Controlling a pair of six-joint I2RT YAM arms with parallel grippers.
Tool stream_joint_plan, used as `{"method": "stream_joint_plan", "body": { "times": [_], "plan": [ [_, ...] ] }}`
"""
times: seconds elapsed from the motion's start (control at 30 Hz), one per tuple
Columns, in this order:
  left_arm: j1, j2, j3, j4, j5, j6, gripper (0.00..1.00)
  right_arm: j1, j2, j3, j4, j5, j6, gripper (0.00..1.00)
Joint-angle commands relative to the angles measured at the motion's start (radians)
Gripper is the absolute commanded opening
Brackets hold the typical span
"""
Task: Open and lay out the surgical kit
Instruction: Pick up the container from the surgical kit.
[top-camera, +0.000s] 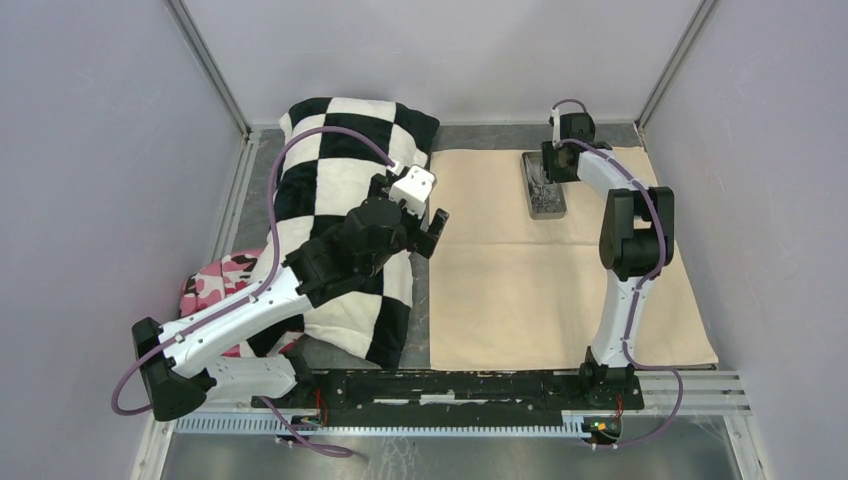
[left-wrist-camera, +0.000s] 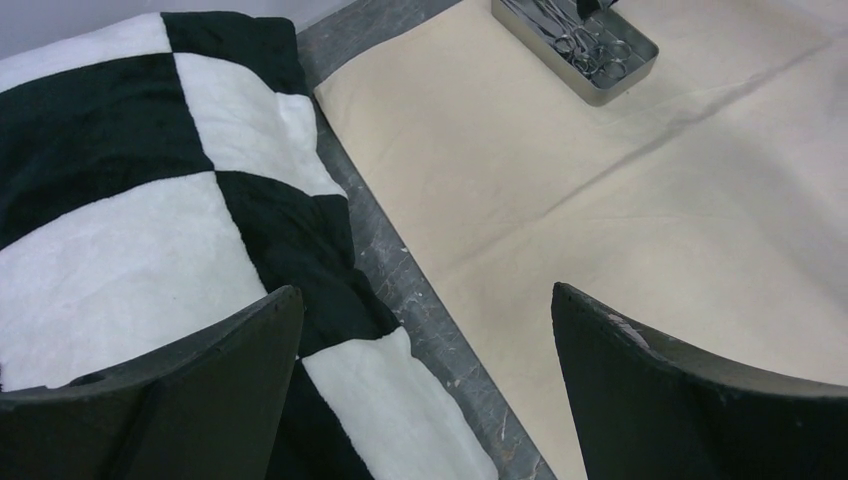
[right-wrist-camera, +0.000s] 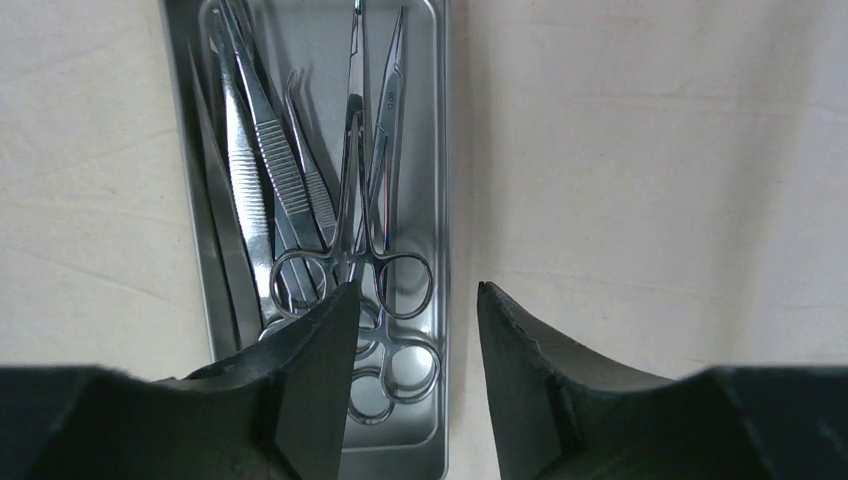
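The surgical kit's beige cloth wrap (top-camera: 560, 290) lies spread flat on the right half of the table. Its grey metal tray (top-camera: 545, 190) stands at the cloth's far edge and holds tweezers (right-wrist-camera: 262, 150) and ring-handled forceps (right-wrist-camera: 372, 210). My right gripper (right-wrist-camera: 417, 286) is low over the tray's right side. Its jaws are partly closed and straddle the tray's right wall (right-wrist-camera: 441, 150), the left finger inside over the forceps rings and the right finger over cloth (right-wrist-camera: 650, 200). My left gripper (left-wrist-camera: 426, 290) hangs wide open and empty above the cloth's left edge.
A black-and-white checkered pillow (top-camera: 340, 170) covers the left side, under the left arm. A pink camouflage cloth (top-camera: 215, 280) pokes out beside it. A strip of grey table (left-wrist-camera: 400, 270) runs between pillow and wrap. Walls close in on the back and both sides.
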Motion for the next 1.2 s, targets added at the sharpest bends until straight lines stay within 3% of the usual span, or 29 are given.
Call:
{"method": "stream_joint_plan", "body": {
  "times": [0.0,0.23,0.37,0.5,0.6,1.17],
  "plan": [
    [0.003,-0.028,-0.002,0.081,0.020,0.030,1.00,-0.005,0.049,0.065,-0.006,0.027,-0.017,0.51],
    [0.003,-0.030,-0.014,0.086,0.035,0.030,1.00,-0.004,0.104,0.099,0.002,0.022,-0.006,0.34],
    [0.004,-0.029,-0.015,0.086,0.036,0.030,1.00,-0.003,0.106,0.113,-0.014,0.011,0.034,0.15],
    [0.003,-0.026,-0.015,0.086,0.047,0.030,1.00,-0.004,0.064,0.086,-0.007,-0.024,0.060,0.04],
    [0.004,-0.025,-0.015,0.085,0.050,0.030,1.00,-0.004,0.022,0.060,-0.003,-0.029,0.074,0.00],
    [0.004,-0.043,-0.015,0.081,0.067,0.002,1.00,-0.006,-0.111,-0.070,0.028,-0.031,0.080,0.00]
  ]
}}
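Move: The container, a shallow steel tray of instruments, has its middle some 5 cm left of the right hand, about 1 cm ahead and 5 cm below. The right hand's half-open fingers straddle the line of its right wall. Inside, the ring handles lie about 3 cm to the hand's left, level with it and 5 cm lower; the tweezers lie some 7 cm left and 5 cm ahead, equally low. From the left hand the container is roughly 27 cm ahead, 33 cm right and 27 cm below. Down first: the right hand sinks about 3 cm onto the container's right long wall, one finger inside and one outside, closing as it goes until the wall is pinched near mid-length. Gripper effort rises, then the hand eases up slightly and, still gripping, draws back about 3 cm towards the base. ##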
